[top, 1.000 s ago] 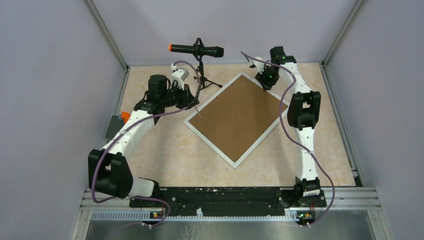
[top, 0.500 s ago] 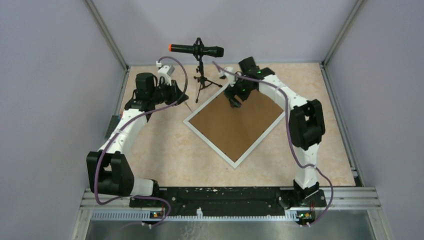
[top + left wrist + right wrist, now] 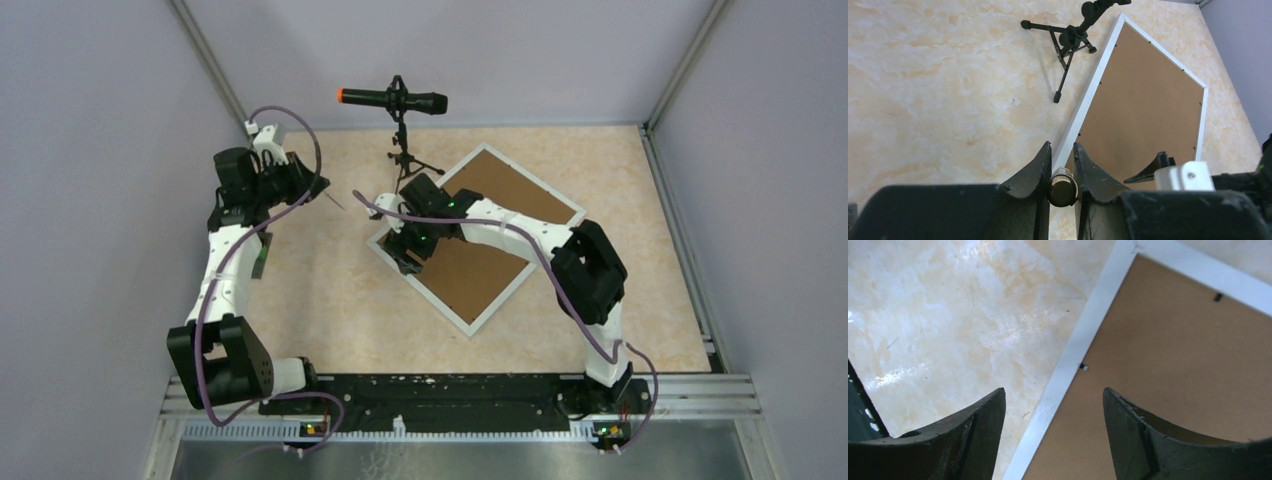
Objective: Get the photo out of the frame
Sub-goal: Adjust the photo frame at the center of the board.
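The frame lies face down on the table as a white-edged diamond, its brown backing board facing up. The photo is hidden under that board. My right gripper hangs open over the frame's left edge; in the right wrist view the white border and a small clip tab sit between and ahead of its spread fingers. My left gripper is off to the left of the frame, shut on a slim tool with a thin metal tip.
A black microphone on a small tripod stands just behind the frame's left corner, close to my right arm. Metal rails and grey walls bound the table. In the left wrist view the tripod's legs lie beside the frame's edge.
My right arm swung from the frame's far corner across to its left edge, jaws open. My left arm drew back to the left, away from the frame, still holding the tool.
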Controlling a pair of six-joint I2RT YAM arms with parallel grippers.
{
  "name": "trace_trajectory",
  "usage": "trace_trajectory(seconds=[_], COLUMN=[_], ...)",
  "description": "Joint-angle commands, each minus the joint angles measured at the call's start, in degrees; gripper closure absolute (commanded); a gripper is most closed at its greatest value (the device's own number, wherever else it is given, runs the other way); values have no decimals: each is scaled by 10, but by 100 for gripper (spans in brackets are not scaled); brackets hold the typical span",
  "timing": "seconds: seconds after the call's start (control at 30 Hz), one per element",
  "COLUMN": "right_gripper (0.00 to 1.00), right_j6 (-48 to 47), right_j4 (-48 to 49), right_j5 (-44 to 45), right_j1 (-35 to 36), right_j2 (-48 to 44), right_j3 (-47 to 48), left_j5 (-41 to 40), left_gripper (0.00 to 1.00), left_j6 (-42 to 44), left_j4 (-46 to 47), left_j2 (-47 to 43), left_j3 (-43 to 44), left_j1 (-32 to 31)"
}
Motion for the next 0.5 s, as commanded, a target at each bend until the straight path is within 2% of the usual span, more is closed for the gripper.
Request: trace_trajectory(seconds=[0.0,0.1,0.2,0.33,0.47], right_gripper=[31,34,41,61,72], right_j6=[22,18,-5,-47,-114], right_j4=[42,57,53,41,17], right_j5=[43,65,82,74,44], right_j1=[35,49,58,69,73], right_j2=[29,48,68,60,1], right_j3=[-27,-40,-43,-83,-179], left_j5=[41,56,67,77,86], left_gripper=[100,100,100,100,100], left_j6=[-9,-12,-8,1,0], left_j4=[34,40,45,52,59], left_j2=[-14,-10,-11,-11,-2], left_j3=[-2,-4,-8,-11,-13], left_j1=[30,40,42,42,43])
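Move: The near-left rail of the photo frame, at the spot I want, is some 6 cm below my right hand, about 2 cm back and level sideways. From this hand, the frame's left corner is about 7 cm ahead and 9 cm left, its middle roughly 10 cm ahead and 15 cm right, and the microphone stand 29 cm straight ahead. From my left hand, that rail spot lies about 19 cm right, 14 cm back and well below, some 22 cm. I sink my right hand about 5 cm, easing back a couple of centimetres at first, so its open fingers come down astride the frame's near-left rail. Then I stay low, creeping slightly forward while the fingers close to less than half their gap, one pad on the rail's outer side and the other on its inner side, and the wrist tilts roughly 10 degrees. ##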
